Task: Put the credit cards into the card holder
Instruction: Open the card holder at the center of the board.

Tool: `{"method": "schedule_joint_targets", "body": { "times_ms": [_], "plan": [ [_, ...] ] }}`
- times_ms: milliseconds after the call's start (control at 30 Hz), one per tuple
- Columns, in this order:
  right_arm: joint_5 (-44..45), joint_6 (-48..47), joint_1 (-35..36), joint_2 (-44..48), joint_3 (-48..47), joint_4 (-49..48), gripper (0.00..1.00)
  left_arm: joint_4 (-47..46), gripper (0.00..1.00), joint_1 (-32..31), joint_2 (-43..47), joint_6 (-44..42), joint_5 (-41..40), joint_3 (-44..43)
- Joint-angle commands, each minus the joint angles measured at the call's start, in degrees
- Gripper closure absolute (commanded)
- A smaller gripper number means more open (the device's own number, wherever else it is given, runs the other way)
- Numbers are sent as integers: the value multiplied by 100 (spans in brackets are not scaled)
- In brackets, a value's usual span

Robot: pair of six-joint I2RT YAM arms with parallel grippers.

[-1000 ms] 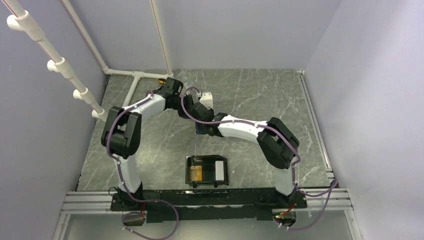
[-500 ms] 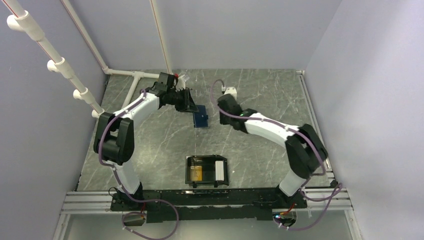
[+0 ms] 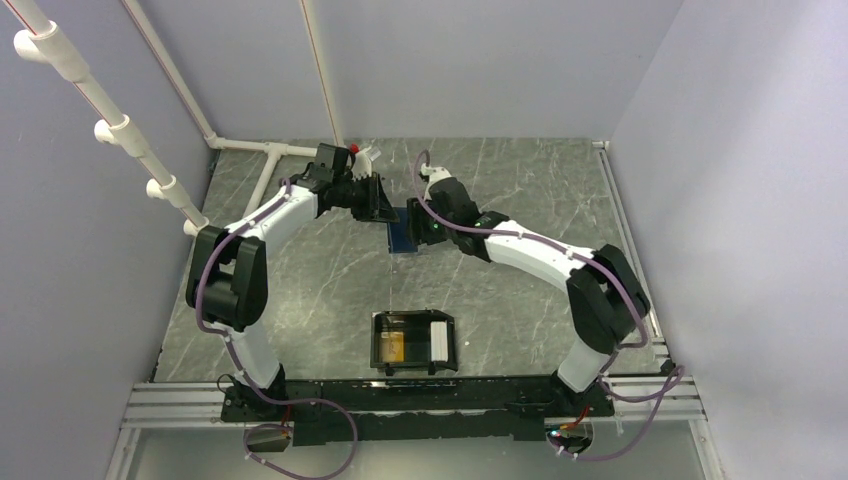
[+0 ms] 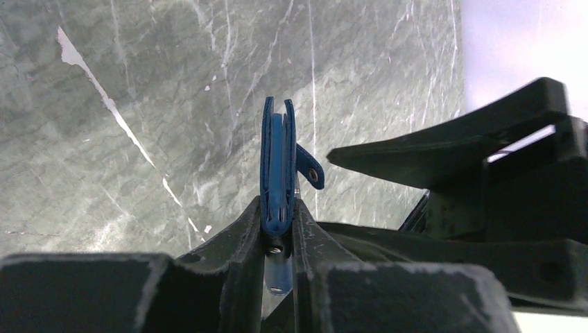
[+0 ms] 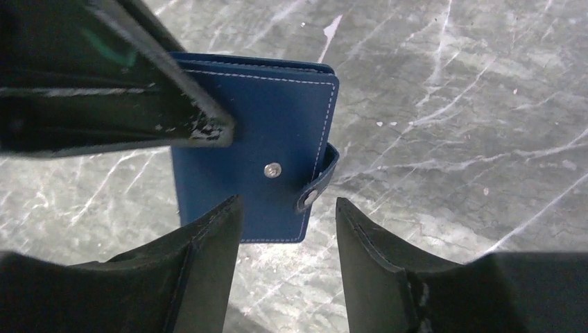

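My left gripper (image 4: 277, 211) is shut on the upper edge of a dark blue folding wallet (image 4: 277, 159), which it holds upright above the table at the back centre (image 3: 402, 233). The wallet's snap strap (image 5: 315, 186) hangs unfastened. My right gripper (image 5: 288, 215) is open just in front of the wallet's flat face (image 5: 256, 139), with nothing between its fingers (image 5: 208, 239). The black card holder (image 3: 414, 322) sits near the front centre, with one orange-gold credit card (image 3: 391, 346) lying inside it beside a white strip (image 3: 437, 343). Any other cards are hidden.
White pipes (image 3: 262, 165) run along the table's back left corner and left wall. Both arms meet over the back centre of the marble table (image 3: 300, 290). A metal rail (image 3: 420, 395) edges the front.
The right arm swung away to the right, then came back to the wallet with its jaws now open. The left gripper has kept hold of the wallet at the back centre.
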State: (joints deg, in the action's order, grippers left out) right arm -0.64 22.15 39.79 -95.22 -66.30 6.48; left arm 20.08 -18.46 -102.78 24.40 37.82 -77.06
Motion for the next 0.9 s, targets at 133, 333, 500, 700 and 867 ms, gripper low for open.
{"method": "schedule_joint_targets", "body": {
  "times_ms": [133,333,500,700,867],
  "plan": [
    [870,207,11,-357,-368,195,61,-64,100,-44,260,-208,171,-124],
    [1185,142,2,-281,-249,159,100,-74,100,-61,192,-191,208,-121],
    [429,143,-224,182,449,-466,100,174,99,-75,-332,-18,132,-262],
    [-373,316,-279,311,679,-842,100,173,63,-70,-967,387,120,-398],
    [-414,390,-320,342,582,-676,100,507,40,-70,-1018,319,-280,-464]
  ]
}}
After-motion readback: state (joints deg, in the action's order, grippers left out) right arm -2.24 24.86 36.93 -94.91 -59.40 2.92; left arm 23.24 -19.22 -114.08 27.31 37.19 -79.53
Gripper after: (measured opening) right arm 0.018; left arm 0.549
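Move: The open right hand has the card holder's loose snap strap about 3 cm below it, roughly 2 cm to its right and 1 cm ahead; the holder's body lies some 2 cm ahead, 2 cm left and 4 cm below. From the left hand, which already pinches the holder's upper edge, the strap is about 5 cm right, 1 cm ahead and 3 cm lower. Right hand sinks 4 cm, edging right, and pinches the strap; then the left lowers about 7 cm, opening. ##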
